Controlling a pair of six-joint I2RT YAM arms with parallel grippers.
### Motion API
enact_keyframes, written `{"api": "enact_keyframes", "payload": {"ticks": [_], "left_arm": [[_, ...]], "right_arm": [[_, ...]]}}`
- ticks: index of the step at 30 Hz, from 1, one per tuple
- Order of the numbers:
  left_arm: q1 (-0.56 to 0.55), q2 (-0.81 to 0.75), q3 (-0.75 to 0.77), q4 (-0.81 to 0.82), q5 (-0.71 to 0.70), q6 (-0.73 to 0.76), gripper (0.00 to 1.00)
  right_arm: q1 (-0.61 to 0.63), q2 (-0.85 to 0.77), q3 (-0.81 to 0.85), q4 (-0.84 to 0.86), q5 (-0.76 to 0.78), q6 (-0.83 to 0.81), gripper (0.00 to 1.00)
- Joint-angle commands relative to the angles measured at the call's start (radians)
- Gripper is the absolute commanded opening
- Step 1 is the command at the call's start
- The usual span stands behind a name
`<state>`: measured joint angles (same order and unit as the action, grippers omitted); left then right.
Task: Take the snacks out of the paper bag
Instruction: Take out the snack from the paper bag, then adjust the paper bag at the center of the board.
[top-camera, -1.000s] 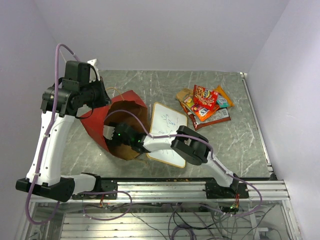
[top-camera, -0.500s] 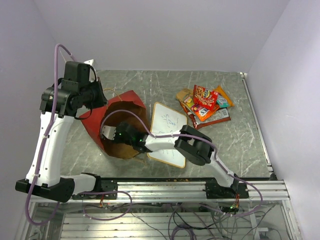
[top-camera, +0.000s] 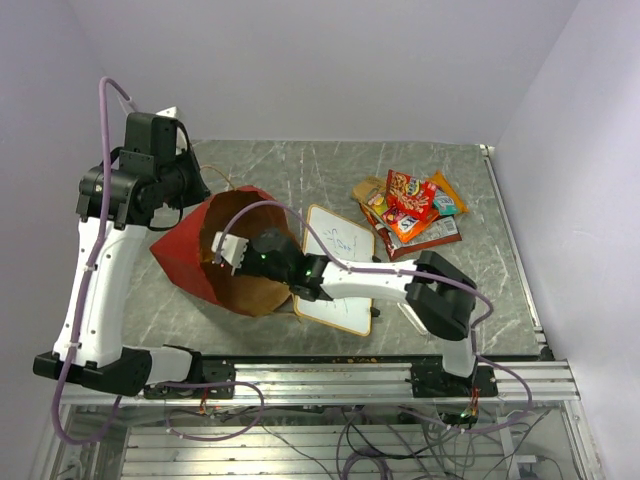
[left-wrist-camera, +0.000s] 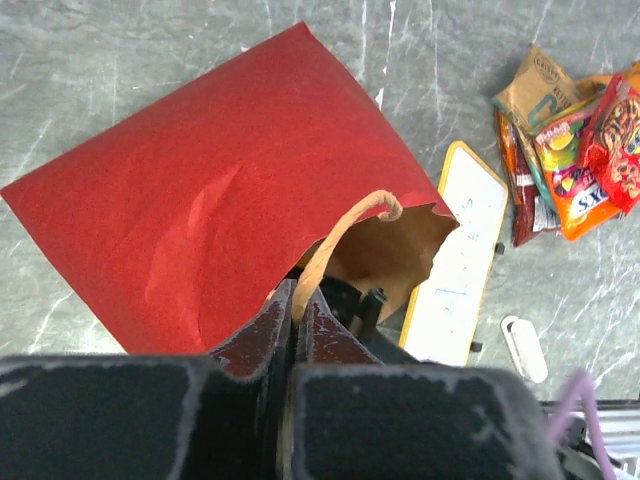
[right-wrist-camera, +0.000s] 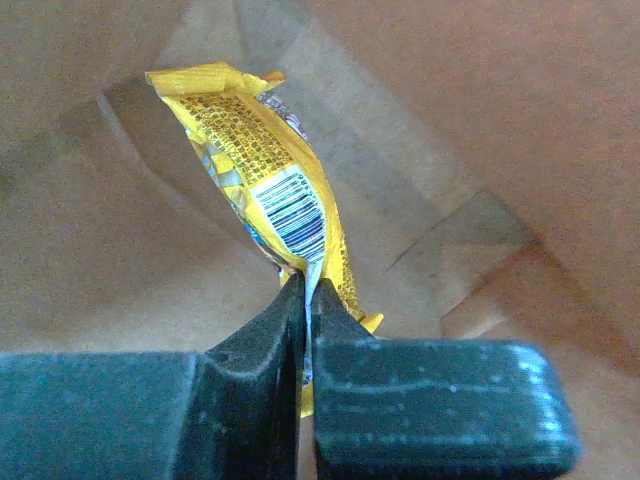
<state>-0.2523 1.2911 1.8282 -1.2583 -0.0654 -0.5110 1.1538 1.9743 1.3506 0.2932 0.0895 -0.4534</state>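
Observation:
The paper bag (top-camera: 185, 258) is red outside with a brown inside (left-wrist-camera: 400, 250). It lies on its side, mouth toward the whiteboard. My left gripper (left-wrist-camera: 297, 300) is shut on its tan string handle (left-wrist-camera: 350, 215) and holds the mouth up. The right arm reaches into the bag's mouth (top-camera: 250, 275). Inside, my right gripper (right-wrist-camera: 305, 285) is shut on the edge of a yellow snack packet (right-wrist-camera: 265, 160) with a barcode. Several other snacks (top-camera: 410, 208) lie in a pile at the back right, also seen in the left wrist view as the snack pile (left-wrist-camera: 575, 150).
A wood-framed whiteboard (top-camera: 338, 262) lies flat just right of the bag, under the right forearm. A small white eraser (left-wrist-camera: 525, 348) rests near its lower corner. The table's right edge rail (top-camera: 515, 240) runs past the snack pile.
My right gripper closed on the yellow packet and moved up. The left arm kept hold of the handle, nearly still.

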Motion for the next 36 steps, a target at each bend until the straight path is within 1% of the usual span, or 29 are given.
{"api": "enact_keyframes", "payload": {"ticks": [1,6,10,13,17,21,24,26,29,31,34,36], "left_arm": [[-0.006,0.042,0.055,0.001,-0.061,-0.038,0.07],[0.007,0.078,0.051,-0.028,-0.1,-0.081,0.07],[0.03,0.095,0.052,-0.044,-0.133,-0.088,0.07],[0.069,0.103,0.043,-0.039,-0.115,-0.093,0.07],[0.118,0.108,0.012,0.022,0.036,-0.11,0.07],[0.144,0.13,0.023,0.059,0.139,-0.146,0.07],[0.163,0.148,0.043,0.08,0.222,-0.18,0.07],[0.176,0.158,0.054,0.111,0.304,-0.21,0.07],[0.189,0.17,0.068,0.172,0.418,-0.273,0.07],[0.199,0.168,0.057,0.232,0.507,-0.343,0.07],[0.213,0.158,0.01,0.35,0.613,-0.445,0.07],[0.231,0.149,-0.02,0.4,0.651,-0.499,0.07]], "right_arm": [[-0.005,-0.102,-0.003,-0.009,-0.01,-0.013,0.0],[-0.029,-0.192,-0.013,-0.037,-0.003,-0.04,0.0],[-0.052,-0.256,-0.036,-0.046,-0.002,-0.037,0.0],[-0.068,-0.299,-0.043,-0.061,-0.004,-0.04,0.0],[-0.089,-0.368,-0.052,-0.077,-0.002,-0.05,0.0],[-0.119,-0.437,-0.062,-0.09,0.008,-0.06,0.0],[-0.165,-0.498,-0.09,-0.083,0.033,-0.039,0.0],[-0.216,-0.543,-0.122,-0.072,0.043,-0.016,0.0],[-0.27,-0.597,-0.166,-0.076,0.054,-0.008,0.0],[-0.297,-0.622,-0.178,-0.087,0.064,-0.011,0.0],[-0.331,-0.648,-0.19,-0.091,0.055,-0.01,0.0],[-0.347,-0.656,-0.195,-0.084,0.051,-0.011,0.0]]}}
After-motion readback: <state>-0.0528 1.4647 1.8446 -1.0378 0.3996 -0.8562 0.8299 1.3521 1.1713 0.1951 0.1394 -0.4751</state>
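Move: The right hand already pinches the yellow snack inside the paper bag, whose middle lies about at the hand. The snack pile lies some 41 cm to its right, 12 cm farther out and 13 cm lower; on the way, the whiteboard's middle is roughly 24 cm to its right, 2 cm nearer and 14 cm below. From the left hand, gripping the bag's handle, the pile is about 43 cm right, 10 cm ahead and 33 cm down. The right hand keeps its pinch on the yellow snack and draws it out of the bag, at first mostly straight up and then swinging quickly to the right towards the snack pile, some 20 cm up and 20 cm right in all, ending about 8 cm farther forward. The left hand, still pinching the handle, goes about 7 cm forward, sinking a little and easing left, then turns back right and up while its wrist rolls some 30 degrees, left side down. ##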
